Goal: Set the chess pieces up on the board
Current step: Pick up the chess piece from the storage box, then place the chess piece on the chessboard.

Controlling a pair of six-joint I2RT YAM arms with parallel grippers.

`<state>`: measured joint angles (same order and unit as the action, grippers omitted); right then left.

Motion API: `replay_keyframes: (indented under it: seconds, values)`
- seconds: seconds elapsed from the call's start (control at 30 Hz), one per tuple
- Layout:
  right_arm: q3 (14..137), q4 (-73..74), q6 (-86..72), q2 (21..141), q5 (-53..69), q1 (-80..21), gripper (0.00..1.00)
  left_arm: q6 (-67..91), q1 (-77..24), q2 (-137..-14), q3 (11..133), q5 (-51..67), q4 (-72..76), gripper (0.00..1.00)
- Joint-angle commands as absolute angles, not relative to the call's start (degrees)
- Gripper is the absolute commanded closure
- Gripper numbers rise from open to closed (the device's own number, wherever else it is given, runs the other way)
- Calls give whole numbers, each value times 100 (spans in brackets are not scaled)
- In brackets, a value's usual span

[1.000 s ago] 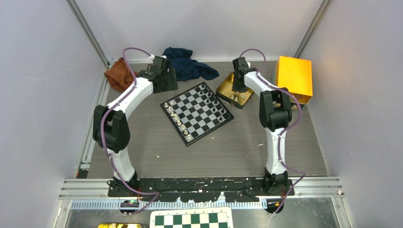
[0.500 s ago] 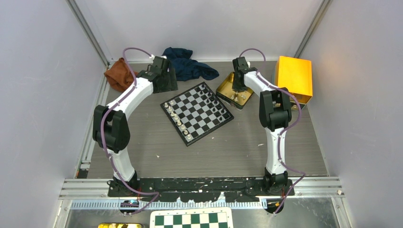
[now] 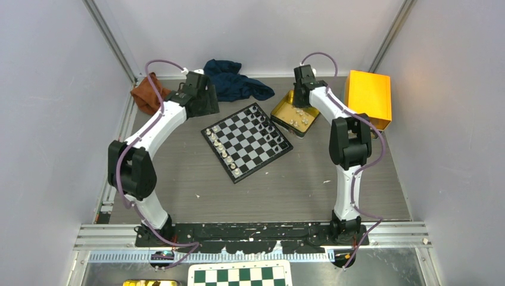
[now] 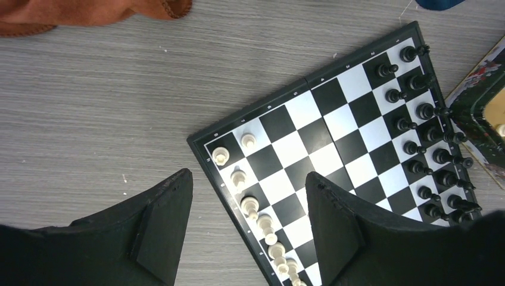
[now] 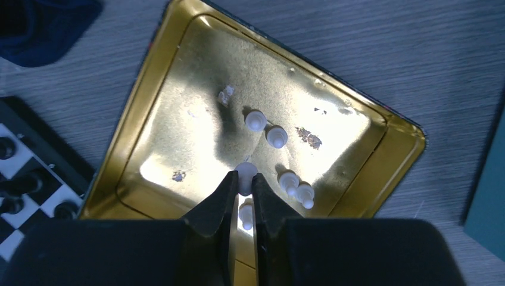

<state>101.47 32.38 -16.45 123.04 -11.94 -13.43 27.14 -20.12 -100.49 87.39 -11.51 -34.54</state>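
Observation:
The board (image 3: 246, 142) lies tilted at mid-table. A row of white chess pieces (image 4: 250, 205) lines its left edge, and black chess pieces (image 4: 426, 111) fill its right edge. My left gripper (image 4: 248, 174) hovers open over the board's left corner, holding nothing. Right of the board is a gold tin (image 5: 178, 137) with several loose white pieces (image 5: 276, 137). My right gripper (image 5: 244, 177) is above the tin, shut on a white pawn (image 5: 246, 171) pinched at its fingertips. Another white piece (image 5: 245, 214) lies under the fingers.
A rust-brown cloth (image 3: 146, 94) and a navy cloth (image 3: 235, 80) lie at the back left. A yellow box (image 3: 369, 98) stands right of the tin (image 3: 283, 110). A green-and-white checkered sheet (image 3: 241, 275) lies in front of the arm bases.
My right gripper has closed on a white pawn in the tin and drawn slightly back. The left arm's elbow has swung left, and its gripper has stayed open.

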Motion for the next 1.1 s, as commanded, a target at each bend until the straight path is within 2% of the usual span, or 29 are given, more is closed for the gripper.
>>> replay_keyframes:
  seconds: [0.0,0.37,0.73,1.07]
  values:
    - [10211,3041,-1504,11539,-1348,-1511,99,2861,-1978,-9462,8619,-1380,-3228,30]
    - [10653,3479,-1373,11416,-1536,-2432,99,2894,-1978,-8769,8124,-1472,-3248,29]
    - [11627,4182,-1344,12117,-1608,-3770,100,2926,-1978,-8110,7584,-1546,-3252,29]
    - [12215,4605,-1397,12846,-1546,-4452,99,3040,-1978,-7826,7364,-1568,-3277,29]
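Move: The right gripper hangs over the middle of the storage box, whose floor is some 5 cm below, already holding a white chess piece. The chessboard's middle is about 22 cm to its left and 12 cm back. The black pieces stand between, about 13 cm left and 6 cm back; the row of white pieces is some 33 cm left and 16 cm back. From the left gripper, the board's middle lies about 14 cm right, 6 cm back and well below. Keep the right fingers shut on the white piece and lift straight up first, then swing about 25 cm left and some 10 cm back, out of the box and over the black pieces to the board, turning the wrist about 30 degrees counter-clockwise; start sinking again near the end. Meanwhile draw the open left gripper back, up and a little left, about 8 cm in all, away from the board. ##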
